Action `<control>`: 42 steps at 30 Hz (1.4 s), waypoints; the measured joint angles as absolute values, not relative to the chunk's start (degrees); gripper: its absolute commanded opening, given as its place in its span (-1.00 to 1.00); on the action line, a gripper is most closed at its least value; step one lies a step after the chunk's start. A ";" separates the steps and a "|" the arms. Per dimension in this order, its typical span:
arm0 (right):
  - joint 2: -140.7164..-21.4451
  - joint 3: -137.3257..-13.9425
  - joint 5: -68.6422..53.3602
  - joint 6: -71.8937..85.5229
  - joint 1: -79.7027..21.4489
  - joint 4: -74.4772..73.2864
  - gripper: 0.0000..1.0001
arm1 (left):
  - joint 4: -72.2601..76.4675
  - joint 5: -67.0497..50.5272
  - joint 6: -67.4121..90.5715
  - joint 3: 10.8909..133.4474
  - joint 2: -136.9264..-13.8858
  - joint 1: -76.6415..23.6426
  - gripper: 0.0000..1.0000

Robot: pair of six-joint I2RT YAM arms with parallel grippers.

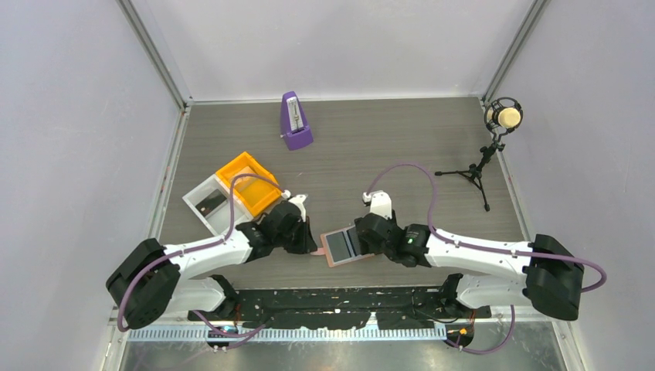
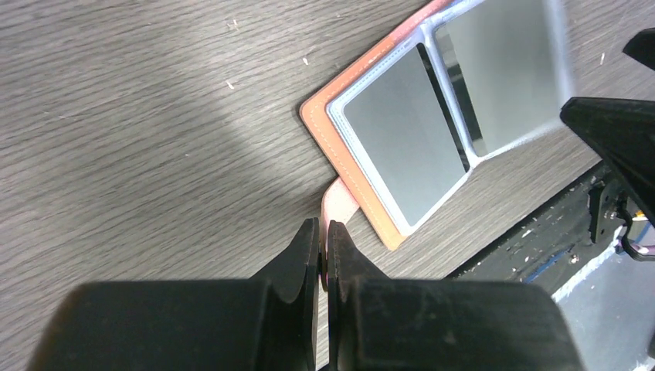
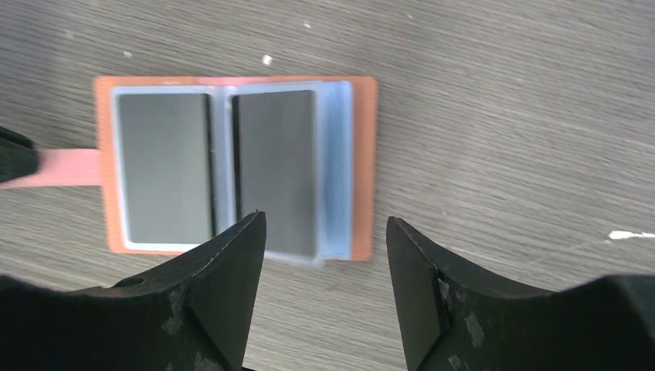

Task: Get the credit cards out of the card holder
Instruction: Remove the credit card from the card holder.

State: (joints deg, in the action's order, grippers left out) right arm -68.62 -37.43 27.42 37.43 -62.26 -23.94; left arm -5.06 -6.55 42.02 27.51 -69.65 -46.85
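The card holder (image 1: 345,249) lies spread open on the table, salmon outside and blue-grey inside. Each inner face (image 3: 334,162) has a dark grey credit card in it: one (image 3: 164,166) on the tab side, one (image 3: 276,170) on the other. My left gripper (image 2: 324,232) is shut on the holder's pink side tab (image 2: 337,202), which sticks out from the holder's edge (image 2: 340,147). My right gripper (image 3: 324,224) stands open just above the holder's near edge, its fingertips (image 3: 246,239) on either side of the second card's corner, with nothing between them.
An orange tray (image 1: 249,183) and a white tray (image 1: 207,202) sit behind the left arm. A purple metronome (image 1: 295,121) stands at the back. A microphone on a tripod (image 1: 502,117) is at the back right. A black metal beam runs along the near edge.
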 measured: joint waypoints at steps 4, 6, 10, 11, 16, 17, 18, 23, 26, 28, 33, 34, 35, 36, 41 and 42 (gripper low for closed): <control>-65.58 -34.48 28.18 37.43 -61.04 -25.71 0.30 | -6.90 -5.21 41.56 28.45 -69.65 -46.85 -0.97; -64.42 -34.11 28.12 37.36 -60.31 -26.41 0.30 | -8.43 -4.62 41.52 29.63 -69.63 -46.85 -0.79; -61.71 -34.09 27.70 36.45 -59.42 -26.39 0.22 | -11.66 -3.18 42.09 32.75 -69.23 -46.85 -0.44; -60.95 -33.89 27.49 35.90 -59.33 -25.58 0.20 | -11.68 -3.05 42.81 33.01 -68.71 -46.85 -0.37; -58.92 -30.41 22.24 33.04 -56.47 -17.98 0.07 | -11.09 -3.57 46.09 32.97 -64.77 -46.85 -0.19; -59.02 -29.45 20.12 32.60 -54.78 -16.45 -0.01 | -10.83 -3.86 46.50 32.97 -64.31 -46.85 -0.19; -59.29 -28.64 17.85 32.29 -52.97 -15.09 -0.05 | -10.44 -4.27 46.76 32.97 -64.14 -46.85 -0.18; -60.80 -27.05 9.04 31.11 -48.07 -10.02 -0.21 | -8.21 -6.63 47.57 32.97 -65.41 -46.98 -0.20; -60.73 -27.05 5.76 30.50 -47.81 -7.84 -0.23 | -5.45 -8.03 48.05 32.97 -67.35 -47.16 -0.21; -60.69 -27.05 4.58 30.37 -47.75 -7.05 -0.24 | -2.76 -8.88 48.88 32.97 -68.84 -47.24 -0.21; -60.80 -27.05 2.90 30.39 -46.94 -6.04 -0.24 | 3.40 -10.22 49.76 32.97 -72.84 -47.29 -0.19; -60.97 -27.05 2.66 30.50 -46.63 -5.89 -0.24 | 4.23 -10.41 49.93 32.97 -73.89 -47.29 -0.20; -61.28 -27.05 2.39 30.57 -46.35 -5.63 -0.25 | 4.95 -10.68 50.24 32.97 -74.91 -47.29 -0.20; -61.63 -27.05 2.15 30.68 -46.17 -5.37 -0.25 | 5.50 -10.83 50.39 32.97 -75.64 -47.31 -0.20; -64.20 -27.05 0.01 31.29 -45.45 -4.01 -0.29 | 9.02 -12.25 51.07 32.97 -79.75 -47.31 -0.20; -64.55 -27.00 -0.36 31.40 -45.28 -3.81 -0.31 | 9.63 -12.47 51.13 32.97 -80.49 -47.33 -0.20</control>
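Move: The open card holder lies nearly flat: its middle is about 10 cm to the right of my left hand, 2 cm ahead and 3 cm below, and my left fingers are still shut on its pink strap. From my right hand, the holder's middle is some 6 cm left, 2 cm ahead and 5 cm below. The orange box stands roughly 19 cm left of my left hand and 21 cm ahead; the white tray is about 28 cm left and 15 cm ahead. I open my left fingers part way to let go of the strap, lift that hand about 5 cm, carry it some 6 cm right and a little forward over the holder's left half, then sink halfway back down. My right hand, with nothing in its grip, swings about 3 cm left and partly back, edges slightly forward over the right pocket, rolls some 20 degrees so its left side rises, and narrows its open fingers. ##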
